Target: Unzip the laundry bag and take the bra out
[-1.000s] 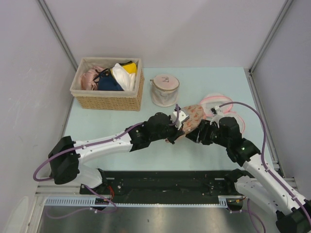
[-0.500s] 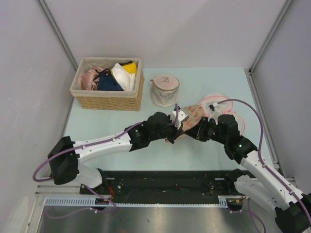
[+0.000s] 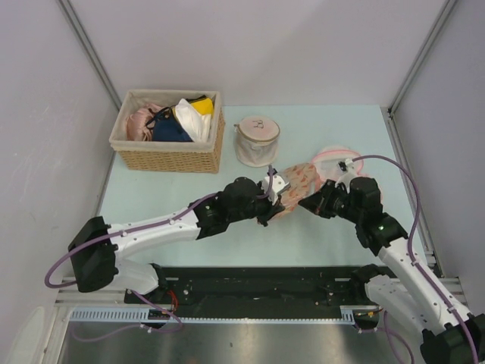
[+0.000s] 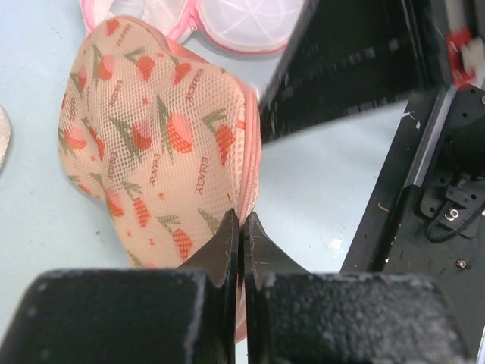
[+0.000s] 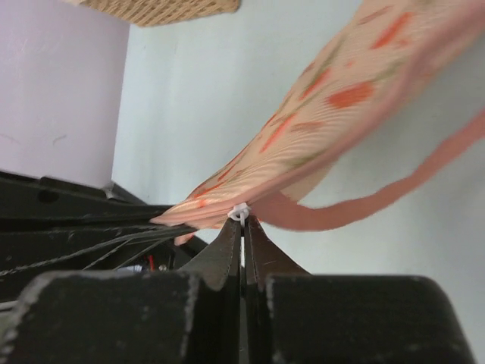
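The laundry bag (image 3: 301,180) is a cream-peach mesh pouch with red prints, held up between both arms at mid-table. My left gripper (image 3: 273,201) is shut on its pink zipper edge; in the left wrist view the closed fingertips (image 4: 242,221) pinch that edge below the printed mesh (image 4: 151,129). My right gripper (image 3: 318,203) is shut on the small white zipper pull (image 5: 239,213) under the bag (image 5: 326,114). A loose pink strip of zipper tape (image 5: 364,208) trails to the right. The bra is hidden.
A wicker basket (image 3: 167,158) with pink, navy and yellow-white garments stands at the back left. A small cylindrical white mesh bag (image 3: 256,142) stands behind the arms. A round white mesh bag with a pink rim (image 3: 337,158) lies right of the pouch.
My right gripper has shut on the zipper pull and drawn slightly back. The pouch is still between the two grippers. The left gripper stayed shut.
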Controlling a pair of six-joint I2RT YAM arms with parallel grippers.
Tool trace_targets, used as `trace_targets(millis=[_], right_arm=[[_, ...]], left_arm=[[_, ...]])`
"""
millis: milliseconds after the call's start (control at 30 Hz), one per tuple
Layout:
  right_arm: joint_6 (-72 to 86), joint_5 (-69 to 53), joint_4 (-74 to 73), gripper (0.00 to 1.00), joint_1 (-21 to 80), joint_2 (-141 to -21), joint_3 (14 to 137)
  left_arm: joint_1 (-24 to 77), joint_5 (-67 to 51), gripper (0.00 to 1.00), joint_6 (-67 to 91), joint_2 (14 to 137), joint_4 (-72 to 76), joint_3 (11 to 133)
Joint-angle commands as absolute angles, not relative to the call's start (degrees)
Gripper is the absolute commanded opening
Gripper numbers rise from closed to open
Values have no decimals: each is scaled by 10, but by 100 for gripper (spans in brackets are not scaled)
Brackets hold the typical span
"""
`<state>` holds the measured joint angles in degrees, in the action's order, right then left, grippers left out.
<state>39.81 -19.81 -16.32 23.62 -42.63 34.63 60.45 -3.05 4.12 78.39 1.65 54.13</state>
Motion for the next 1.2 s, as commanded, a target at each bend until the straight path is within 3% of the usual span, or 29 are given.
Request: trace_targets(millis=[0,167,433,800,900,1067,1167], right_arm=[[367,-227,-172,0,149,-425,360],[338,-282,-148,0,85,-451,346],[320,-283,-100,0,69,-529,309],[298,-311,-110,0,-16,-512,255],[341,-351,-62,0,-2,-529,244],[375,-295,-61,0,78,-498,245],[383,-273,-76,0,101,-476,244]], left_arm=[[590,-44,0,12,744,7,518],[579,-45,0,4,729,4,497],[569,-40,1,2,717,-17,479],[530,-24,0,-21,700,-20,434],[529,-16,0,-16,721,-4,425],[528,-1,1,-7,764,4,445],[525,-73,45,-18,805,-71,503]])
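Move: The laundry bag hangs with its zip's closed-off end pinched in the left fingers and the zipper pull in the right, about 10 cm to the left hand's right, nearly level and 2 cm farther out. From the right hand, the bag's far end lies some 9 cm ahead, 6 cm right and 8 cm lower. On the table 15 cm below that hand, the pink-edged mesh bag lies about 23 cm ahead and 17 cm right, the round mesh pouch 31 cm ahead and 14 cm left. The zipper pull, still pinched shut in the right fingers, is drawn away from the left hand: first right and forward, then mostly down about 9 cm and on to the right, before the right hand swings back left some 3 cm. The left hand, holding the bag's end, draws left about 6.5 cm while sinking 7 cm, its fingers starting to open at the very end. ##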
